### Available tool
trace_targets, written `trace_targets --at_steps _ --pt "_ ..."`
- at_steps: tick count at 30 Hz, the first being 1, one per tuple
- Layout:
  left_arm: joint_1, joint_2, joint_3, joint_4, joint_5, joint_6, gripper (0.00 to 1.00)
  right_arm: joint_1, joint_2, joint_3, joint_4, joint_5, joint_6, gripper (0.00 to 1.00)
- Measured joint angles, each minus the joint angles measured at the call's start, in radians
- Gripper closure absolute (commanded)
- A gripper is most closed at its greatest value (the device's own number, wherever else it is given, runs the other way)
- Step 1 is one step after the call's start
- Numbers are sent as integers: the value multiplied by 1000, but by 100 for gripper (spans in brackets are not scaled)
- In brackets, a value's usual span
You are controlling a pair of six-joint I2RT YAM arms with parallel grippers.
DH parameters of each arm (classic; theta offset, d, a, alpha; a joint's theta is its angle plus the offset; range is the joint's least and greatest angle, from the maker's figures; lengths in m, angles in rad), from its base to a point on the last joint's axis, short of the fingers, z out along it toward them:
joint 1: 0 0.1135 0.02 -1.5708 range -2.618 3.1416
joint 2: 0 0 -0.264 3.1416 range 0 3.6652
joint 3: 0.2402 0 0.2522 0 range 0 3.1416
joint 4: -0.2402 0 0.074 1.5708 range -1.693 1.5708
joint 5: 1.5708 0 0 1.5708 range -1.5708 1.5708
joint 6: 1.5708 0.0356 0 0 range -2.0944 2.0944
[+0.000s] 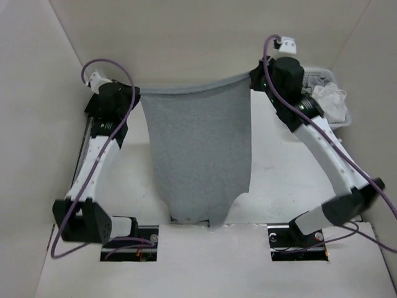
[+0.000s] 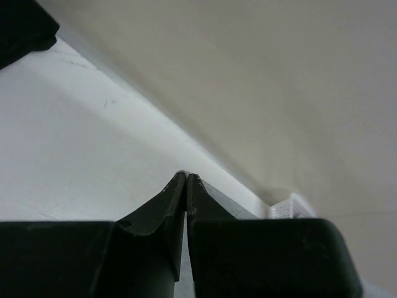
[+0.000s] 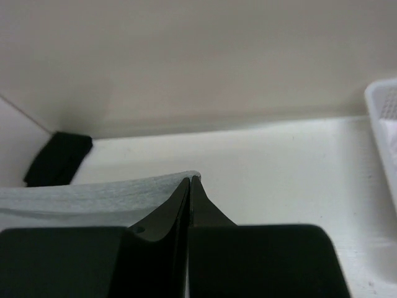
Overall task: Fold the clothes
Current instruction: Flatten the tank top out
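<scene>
The clothes, a plain grey shirt [image 1: 198,149], hang stretched between my two raised grippers, the lower part draping down to the table's near edge. My left gripper [image 1: 135,93] is shut on the shirt's upper left corner. My right gripper [image 1: 253,79] is shut on the upper right corner. In the right wrist view the jaws [image 3: 190,179] are pressed together, and the grey shirt edge [image 3: 80,195] runs off to the left. In the left wrist view the jaws [image 2: 186,175] are also together, with only a thin grey strip of shirt [image 2: 229,203] showing beside the right finger.
A white basket [image 1: 343,118] holding a white garment [image 1: 329,96] stands at the back right, close behind the right arm; its rim [image 3: 384,124] shows in the right wrist view. White walls enclose the table on the left, back and right.
</scene>
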Motion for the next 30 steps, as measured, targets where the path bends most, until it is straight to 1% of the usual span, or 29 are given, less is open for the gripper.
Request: trace_targets --at_steps 2,4,7,9,11,13,15,16,18,21,23,26,28,30 --pt "3 116 78 -29 10 -2 99 -48 133 97 -47 -67 24 100" --pt "4 203 197 -51 24 -1 99 -79 243 230 -104 -115 39 100" --pt "8 247 371 -55 42 2 99 -104 319 429 -177 -156 49 100" --pt "14 245 478 -40 55 6 99 -113 325 561 -209 -173 52 100" --pt "30 229 559 -2 68 11 99 -113 310 667 -208 -185 52 100" --pt "52 194 586 23 76 13 99 -113 264 702 -202 -196 53 100" --pt "70 150 584 32 81 17 99 -109 196 681 -196 -206 56 100" --pt "74 129 575 39 83 19 99 -108 160 650 -188 -208 58 100" --pt "74 86 527 58 84 23 99 -107 72 534 -166 -211 65 100" --pt "59 -3 357 99 83 29 99 -98 -76 246 -98 -206 80 100" --pt "41 -80 178 126 75 30 99 -81 -172 12 -47 -194 101 100" --pt "6 -233 -165 135 48 31 99 -23 -319 -376 3 -173 142 100" --pt "-15 -354 -384 107 33 32 99 40 -414 -626 23 -151 181 100" --pt "-21 -494 -565 26 24 34 99 118 -507 -826 18 -128 222 100"
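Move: The tank top hangs spread between the hands, its free end trailing back towards the bases. Its middle is about 18 cm to the left hand's right, 16 cm back and 17 cm below. From the right hand it is some 17 cm left, 15 back and 25 below. The black cloth lies 11 cm ahead of the left hand, 14 left and 33 down; the basket is 12 ahead of the right hand, 26 right and 37 down. Still gripping the tank top, both hands rise some 20 cm, then sweep down over 30 cm and back. ##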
